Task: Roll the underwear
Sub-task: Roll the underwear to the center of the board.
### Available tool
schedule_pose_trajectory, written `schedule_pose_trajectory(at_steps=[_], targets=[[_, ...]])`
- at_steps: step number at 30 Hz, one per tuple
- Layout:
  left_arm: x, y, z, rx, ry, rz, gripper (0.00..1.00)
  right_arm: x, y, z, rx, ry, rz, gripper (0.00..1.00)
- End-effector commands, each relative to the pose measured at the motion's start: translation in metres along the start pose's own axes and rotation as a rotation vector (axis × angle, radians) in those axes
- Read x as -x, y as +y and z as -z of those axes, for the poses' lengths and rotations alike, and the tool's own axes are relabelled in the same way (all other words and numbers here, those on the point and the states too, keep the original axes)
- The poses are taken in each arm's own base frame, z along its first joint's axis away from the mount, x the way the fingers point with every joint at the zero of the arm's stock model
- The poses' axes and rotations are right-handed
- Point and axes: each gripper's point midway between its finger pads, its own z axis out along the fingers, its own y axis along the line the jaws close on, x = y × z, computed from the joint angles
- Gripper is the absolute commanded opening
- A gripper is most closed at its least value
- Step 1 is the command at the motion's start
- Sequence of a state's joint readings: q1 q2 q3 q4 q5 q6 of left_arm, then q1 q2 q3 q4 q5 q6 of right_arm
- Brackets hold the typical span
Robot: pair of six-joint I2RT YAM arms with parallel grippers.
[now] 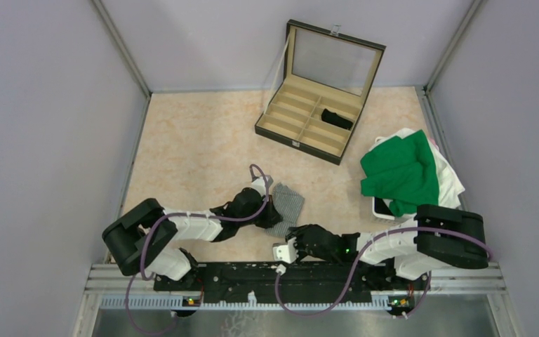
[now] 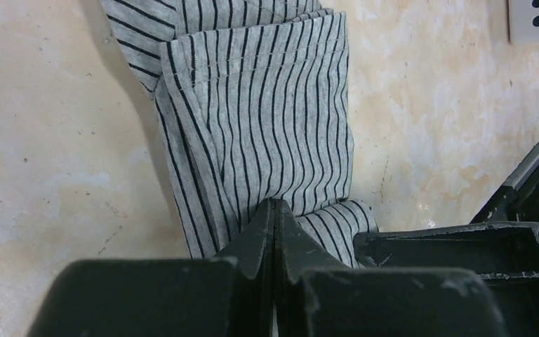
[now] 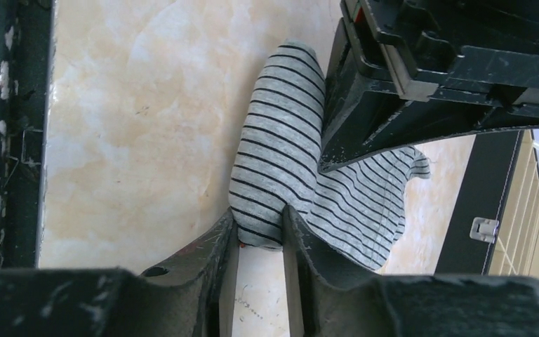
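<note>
The grey striped underwear (image 1: 289, 202) lies on the table in front of the arms, its near end rolled into a tube (image 3: 275, 154). My left gripper (image 2: 275, 205) is shut, and its joined fingertips press down on the fabric (image 2: 260, 119) just behind the roll. My right gripper (image 3: 260, 226) comes in from the right (image 1: 285, 239) and has the end of the roll squeezed between its two fingers. A small orange bit shows under that end. A black underwear (image 1: 337, 118) lies in a compartment of the open case (image 1: 297, 143).
The compartmented case stands at the back centre with its lid up. A pile of green cloth (image 1: 400, 172) and white cloth (image 1: 453, 179) sits at the right, close to the right arm. The frame rail (image 1: 253, 270) runs along the near edge.
</note>
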State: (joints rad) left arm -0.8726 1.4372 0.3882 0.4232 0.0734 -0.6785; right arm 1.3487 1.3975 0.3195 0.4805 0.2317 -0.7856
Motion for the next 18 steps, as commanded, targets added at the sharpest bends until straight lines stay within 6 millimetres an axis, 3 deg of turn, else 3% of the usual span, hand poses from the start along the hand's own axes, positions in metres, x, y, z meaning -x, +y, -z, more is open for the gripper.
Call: schedule_pose_trajectory(at_steps=[1,6,11,14,18], targets=[[-0.057,0.050,0.018,0.179,0.203,-0.020,0.00,-0.004,0.002,-0.001,-0.002,0.045,-0.051,0.22],[-0.005,0.017,0.029,0.121,0.064,-0.052,0.00,0.003,0.004,0.000,0.006,0.012,-0.122,0.09],[0.033,-0.002,0.050,0.098,-0.054,-0.088,0.00,0.010,0.005,0.002,0.011,-0.016,-0.174,0.04],[0.031,-0.006,0.055,0.062,-0.058,-0.116,0.00,0.014,0.003,0.003,0.007,-0.036,-0.207,0.03],[0.008,-0.015,0.051,-0.040,0.014,-0.128,0.00,0.023,0.000,0.004,0.009,-0.080,-0.256,0.02]])
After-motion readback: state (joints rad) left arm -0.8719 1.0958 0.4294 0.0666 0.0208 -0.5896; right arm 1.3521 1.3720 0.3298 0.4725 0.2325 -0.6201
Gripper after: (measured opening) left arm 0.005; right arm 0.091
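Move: From the right hand, whose half-closed fingers straddle the near right end of the underwear's roll, the roll's middle lies about 4 cm left and 1 cm forward at the same height; the flat part is some 8 cm ahead and 1 cm left, a little lower. The open box's tray stands roughly 32 cm ahead and 5 cm to its right. From the left hand, shut fingertips down on the cloth, the roll's middle is about 3 cm back, level sideways and 1 cm lower. The right hand stays almost in place on the end of the roll, shuts its fingers to pinch the striped cloth, and rolls about 10 degrees around its own finger line, its upper side going forward towards the flat part. Meanwhile the left hand, fingers kept shut, comes free from the crease between roll and flat part, first sliding left and then rising faster, ending about 5 cm up and some 3 cm to the left. ##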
